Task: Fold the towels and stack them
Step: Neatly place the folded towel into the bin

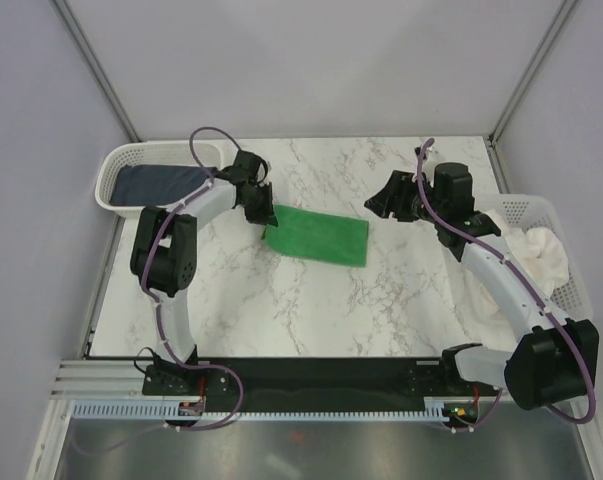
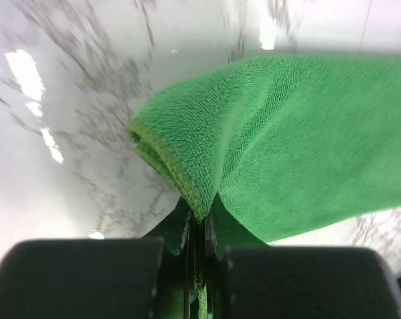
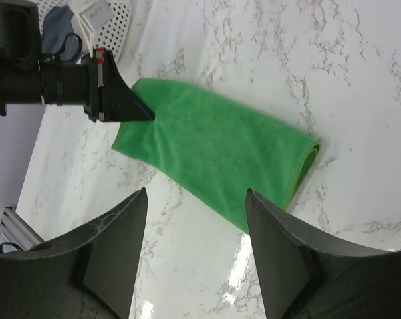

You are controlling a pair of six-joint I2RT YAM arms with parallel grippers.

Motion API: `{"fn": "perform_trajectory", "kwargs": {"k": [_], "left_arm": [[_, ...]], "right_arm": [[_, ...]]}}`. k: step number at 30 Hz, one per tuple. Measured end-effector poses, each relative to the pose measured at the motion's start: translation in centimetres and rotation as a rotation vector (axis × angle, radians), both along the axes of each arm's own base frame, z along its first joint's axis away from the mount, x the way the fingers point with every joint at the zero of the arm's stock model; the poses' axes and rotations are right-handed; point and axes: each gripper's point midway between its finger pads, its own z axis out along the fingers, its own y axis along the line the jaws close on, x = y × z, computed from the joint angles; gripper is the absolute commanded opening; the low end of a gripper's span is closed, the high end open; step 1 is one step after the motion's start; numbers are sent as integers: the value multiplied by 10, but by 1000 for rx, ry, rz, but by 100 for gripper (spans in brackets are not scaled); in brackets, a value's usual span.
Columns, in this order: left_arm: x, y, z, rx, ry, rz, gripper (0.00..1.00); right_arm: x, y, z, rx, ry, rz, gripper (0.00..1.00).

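The green towel (image 1: 318, 235) lies folded in a long strip on the marble table (image 1: 381, 310). My left gripper (image 1: 264, 215) is shut on its left corner; the left wrist view shows the hemmed edge of the towel (image 2: 286, 139) pinched between the closed jaws (image 2: 201, 219). My right gripper (image 1: 381, 200) hovers open just off the towel's right end, holding nothing. In the right wrist view the towel (image 3: 213, 153) lies beyond the spread fingers (image 3: 195, 191), and the left gripper (image 3: 143, 113) sits at its far corner. The navy towel (image 1: 156, 182) and the white towel (image 1: 541, 255) each rest in a basket.
A white mesh basket (image 1: 116, 165) stands at the table's back left corner, holding the navy towel. A second white basket (image 1: 571, 275) sits along the right edge, beside the right arm. Grey walls close in the table at the back and sides.
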Motion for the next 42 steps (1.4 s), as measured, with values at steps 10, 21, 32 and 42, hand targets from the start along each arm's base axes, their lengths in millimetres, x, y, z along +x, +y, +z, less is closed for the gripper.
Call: {"fn": "perform_trajectory", "kwargs": {"k": [10, 21, 32, 42], "left_arm": [[84, 31, 70, 244, -171, 38, 2], [135, 123, 107, 448, -215, 132, 2], [138, 264, 114, 657, -187, 316, 2], [155, 345, 105, 747, -224, 440, 2]], "right_arm": [[-1, 1, 10, 8, -18, 8, 69], [-1, 3, 14, 0, -35, 29, 69], [-1, 7, 10, 6, -24, 55, 69], [-3, 11, 11, 15, -25, 77, 69]]}}
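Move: The bin's middle lies about 31 cm to the left of the left hand and some 12 cm ahead, almost at the hand's height; the dark blue towel is folded inside it, in the same direction. The middle of the green towel, whose left edge this hand already holds, is around 14 cm to its right, 5 cm back and 3 cm lower. From the idle right hand the bin is roughly 62 cm left, 16 cm ahead and 17 cm below. Keeping its pinch on the folded green towel's left edge, the left hand first lifts it forward and up, about 13 cm out and 10 cm high, then sweeps left some 25 cm at near level height until it is over the bin. Along the way the wrist turns about 50 degrees, its left side rising and the hand swinging counter-clockwise, and the fingers stay shut. ##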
